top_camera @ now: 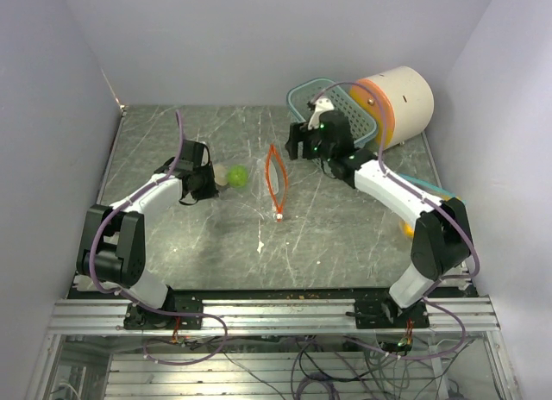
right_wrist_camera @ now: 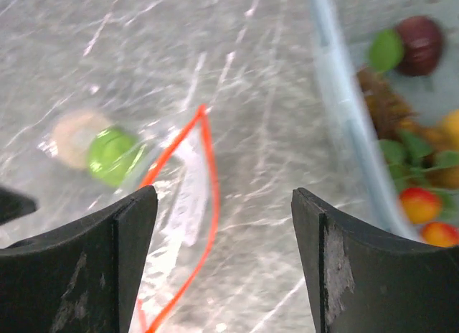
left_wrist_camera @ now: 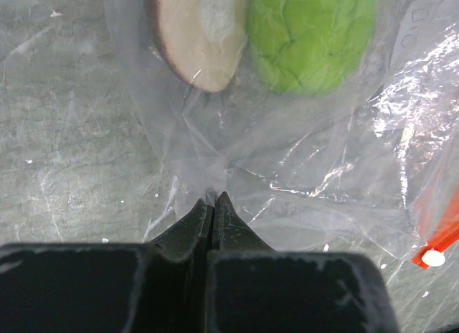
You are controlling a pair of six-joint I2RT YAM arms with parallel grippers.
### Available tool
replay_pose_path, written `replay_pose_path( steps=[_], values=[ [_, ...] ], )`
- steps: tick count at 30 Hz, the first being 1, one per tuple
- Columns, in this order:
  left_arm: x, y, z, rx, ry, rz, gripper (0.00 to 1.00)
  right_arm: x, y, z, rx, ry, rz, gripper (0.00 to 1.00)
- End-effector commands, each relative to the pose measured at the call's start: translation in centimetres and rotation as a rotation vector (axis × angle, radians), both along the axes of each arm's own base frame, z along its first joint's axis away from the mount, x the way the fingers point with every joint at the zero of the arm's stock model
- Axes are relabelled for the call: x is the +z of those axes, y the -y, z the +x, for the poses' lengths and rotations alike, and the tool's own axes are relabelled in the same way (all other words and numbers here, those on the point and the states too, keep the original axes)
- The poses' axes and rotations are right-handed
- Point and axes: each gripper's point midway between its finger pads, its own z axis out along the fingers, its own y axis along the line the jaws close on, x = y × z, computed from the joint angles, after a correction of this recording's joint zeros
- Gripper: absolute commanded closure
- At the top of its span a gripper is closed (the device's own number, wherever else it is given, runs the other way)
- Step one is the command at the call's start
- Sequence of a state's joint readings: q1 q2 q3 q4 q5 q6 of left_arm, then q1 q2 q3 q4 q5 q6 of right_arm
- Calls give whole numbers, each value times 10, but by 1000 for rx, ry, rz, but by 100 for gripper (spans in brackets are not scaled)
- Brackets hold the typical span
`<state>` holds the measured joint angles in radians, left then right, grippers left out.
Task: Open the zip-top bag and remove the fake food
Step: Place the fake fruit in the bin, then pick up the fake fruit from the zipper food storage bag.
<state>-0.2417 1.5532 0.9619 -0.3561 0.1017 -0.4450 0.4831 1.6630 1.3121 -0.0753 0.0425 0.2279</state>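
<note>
The clear zip-top bag (top_camera: 257,181) lies mid-table, its orange zip mouth (top_camera: 275,180) gaping toward the right. Inside it, at the closed end, sit two pieces of fake food: a green ball (top_camera: 237,176) and a whitish, brown-rimmed slice (top_camera: 221,176). My left gripper (top_camera: 210,180) is shut on the bag's bottom edge; the left wrist view shows plastic (left_wrist_camera: 301,168) bunched at its tip (left_wrist_camera: 214,197), below the green ball (left_wrist_camera: 312,39) and the slice (left_wrist_camera: 201,35). My right gripper (top_camera: 297,141) hangs open and empty right of the mouth (right_wrist_camera: 209,175); in the right wrist view the bag's orange mouth and the table show between its fingertips (right_wrist_camera: 224,197).
A teal basket (top_camera: 302,94) at the back right holds several toy fruits (right_wrist_camera: 419,42), just behind the right gripper. A big cream cylinder with an orange face (top_camera: 401,103) lies beside it. A small orange piece (top_camera: 408,229) lies by the right arm. Grey walls enclose the table.
</note>
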Motion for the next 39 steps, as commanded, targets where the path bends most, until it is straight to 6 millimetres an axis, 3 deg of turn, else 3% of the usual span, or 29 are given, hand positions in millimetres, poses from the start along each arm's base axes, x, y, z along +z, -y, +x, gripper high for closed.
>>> replay_pose_path(
  steps=[1, 7, 12, 14, 17, 21, 25, 27, 32, 39],
  values=[
    [3, -1, -3, 1, 2, -13, 93, -8, -30, -31, 42, -14, 44, 27],
    [3, 1, -2, -1, -1, -26, 93, -47, -48, -60, 68, -113, 62, 41],
    [5, 2, -3, -1, 1, -30, 93, -60, -59, -63, 101, -142, 97, 72],
    [4, 1, -3, -2, 0, -28, 93, -65, -66, -63, 118, -154, 109, 79],
    [10, 0, -2, 0, 16, -22, 93, -74, -79, -62, 148, -175, 134, 82],
    [33, 0, 2, -13, 88, -11, 93, -91, -91, -60, 169, -208, 160, 82],
    [91, 23, 6, -110, 325, -30, 93, -102, -97, -56, 172, -224, 168, 82],
    [97, 30, 4, -135, 361, -2, 93, -106, -97, -54, 170, -226, 162, 82],
    [46, 22, -7, -82, 167, 49, 93, -115, -95, -55, 169, -240, 142, 82],
    [26, 19, -10, -79, 100, 70, 93, -134, -92, -64, 183, -275, 134, 81]
  ],
)
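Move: The green fruit, still inside the clear bag, lies some 20 cm to the right hand's left, about 3 cm back and roughly 16 cm below it. The beige slice is 5 cm farther left and 1 cm farther out than that fruit; the bag's orange-rimmed mouth is about 9 cm left and 6 cm back of the hand, the bin 13 cm ahead and 8 cm right. From the left hand, the green fruit is about 7 cm ahead and 8 cm right. Towards the green fruit and down to the bag's open mouth comes the empty right hand, first back and left, then down and left, sinking about 12 cm in all; it tips downward some 15 degrees and nearly shuts its fingers, stopping between the orange rims. The left hand keeps its pinch on the bag's corner, jerks it up and rightward by some 9 cm, then lowers it most of the way. ##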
